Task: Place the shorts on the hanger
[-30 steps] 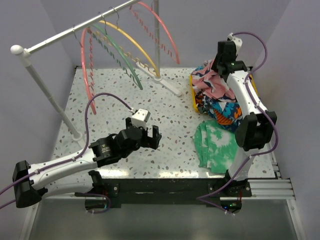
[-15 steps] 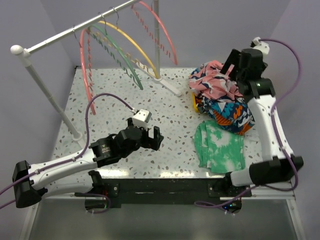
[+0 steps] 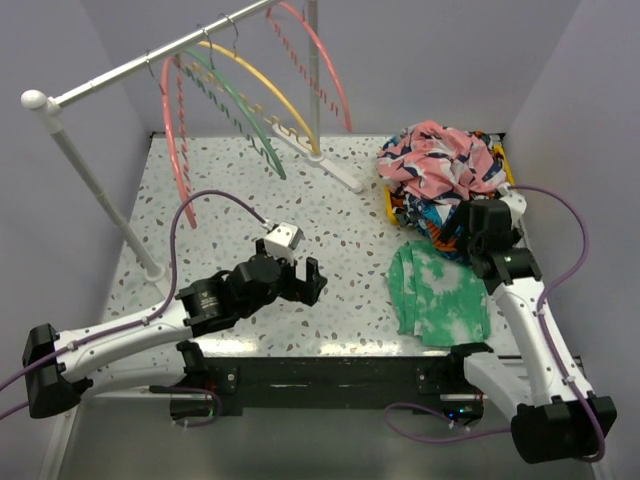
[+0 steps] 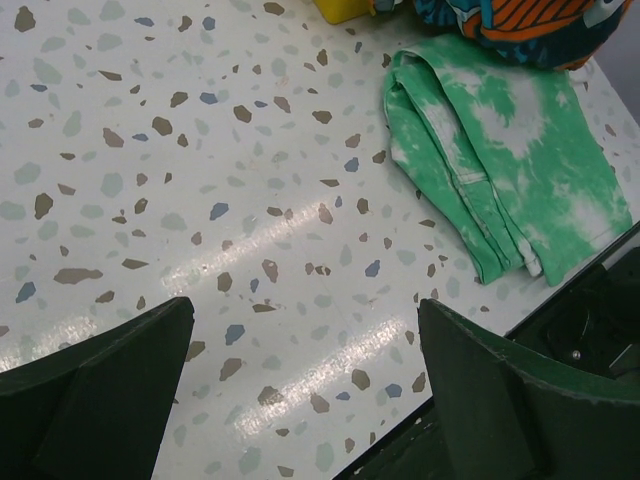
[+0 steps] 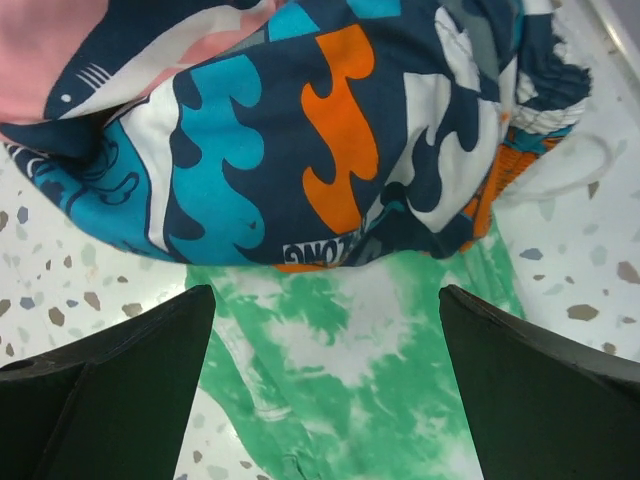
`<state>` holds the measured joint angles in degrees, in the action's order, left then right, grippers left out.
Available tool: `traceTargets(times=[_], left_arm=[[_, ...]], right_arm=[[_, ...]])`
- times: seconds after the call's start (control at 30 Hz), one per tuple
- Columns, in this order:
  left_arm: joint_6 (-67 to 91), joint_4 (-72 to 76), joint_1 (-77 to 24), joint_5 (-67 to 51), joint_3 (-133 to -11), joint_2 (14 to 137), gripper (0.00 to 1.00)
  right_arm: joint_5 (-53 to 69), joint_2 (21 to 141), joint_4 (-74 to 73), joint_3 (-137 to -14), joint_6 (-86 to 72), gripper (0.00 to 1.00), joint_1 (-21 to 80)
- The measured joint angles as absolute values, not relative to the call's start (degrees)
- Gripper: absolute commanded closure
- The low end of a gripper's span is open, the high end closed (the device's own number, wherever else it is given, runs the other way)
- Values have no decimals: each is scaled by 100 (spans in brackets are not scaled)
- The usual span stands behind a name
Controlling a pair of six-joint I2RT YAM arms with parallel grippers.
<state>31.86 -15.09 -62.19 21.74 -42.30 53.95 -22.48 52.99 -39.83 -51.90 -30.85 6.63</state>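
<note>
The shorts (image 3: 437, 222), printed teal, navy, orange and white, lie crumpled at the right under a pink patterned garment (image 3: 440, 160). They fill the top of the right wrist view (image 5: 330, 130). My right gripper (image 3: 480, 238) is open and empty, just above the near edge of the shorts, its jaws wide (image 5: 325, 400) over green tie-dye cloth. Two pink arched hangers hang on the rail, one at the left (image 3: 170, 140) and one at the far end (image 3: 325, 50). My left gripper (image 3: 308, 280) is open and empty over bare tabletop (image 4: 305, 390).
A green tie-dye cloth (image 3: 440, 295) lies flat at the front right (image 4: 500, 160) (image 5: 370, 400). A yellow hanger (image 3: 262, 85) and a green hanger (image 3: 240, 110) hang on the white rail (image 3: 150, 62). The rail's post (image 3: 100, 190) stands at the left. A yellow bin edge (image 3: 388, 200) shows under the clothes.
My right arm has swung down and forward from behind the clothes pile; its gripper now hovers over the near edge of the shorts. The left arm has barely moved.
</note>
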Motion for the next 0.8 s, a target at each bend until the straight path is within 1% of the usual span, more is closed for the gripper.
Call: traceTargets(times=[0.1, 0.13, 0.2, 0.23, 0.3, 0.33, 0.37, 0.47, 0.8], left_arm=[[3186, -1503, -6219, 2119, -4230, 5395, 0], [3186, -1505, -6219, 2119, -4230, 5389, 0], [3186, -1503, -6219, 2123, -4230, 5369, 0], [3186, -1503, -6219, 2123, -4230, 5356, 0], [3186, -1500, -6219, 2128, -4230, 5321, 0], [3188, -1500, -6219, 2130, -4230, 5304, 0], [3188, -1498, -6219, 2134, -4230, 5282, 0], [3188, -1483, -6219, 2147, -4230, 5249, 0], [3170, -1584, -6219, 2152, -4261, 5256, 0]], right_arm=[[-2165, 5640, -3492, -4941, -3273, 1, 663], [-2145, 5811, -3262, -4908, -3330, 3, 663], [-2141, 6145, -2731, -4801, -3422, 14, 663], [-2141, 6257, -2556, -4759, -3446, 32, 663], [-2158, 6482, -2270, -4737, -3492, 61, 663], [-2185, 6558, -2167, -4748, -3494, 91, 663], [-2250, 6617, -2143, -4799, -3520, 100, 663], [-2425, 6696, -2412, -5188, -3489, 100, 663], [-2718, 6329, -3758, -7970, -3048, 100, 663]])
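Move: The right hand is open. The middle of the navy-and-teal patterned shorts it goes for lies about 9 cm ahead, 3 cm left and 7 cm below. From this hand the pink cloth is some 19 cm ahead, 8 cm left, the yellow basket's middle roughly 21 cm ahead, 5 cm left, and the green cloth about 5 cm back, 7 cm left. From the left hand those shorts are some 17 cm ahead and 33 cm right. Forward and slightly down, the right hand reaches about 6 cm with its fingers wide into the near side of the patterned shorts, then closes them fully, pinching a fold. It then climbs quickly by some 20 cm with that fold between the fingertips, the fingers tilting about 20 degrees up towards level. ##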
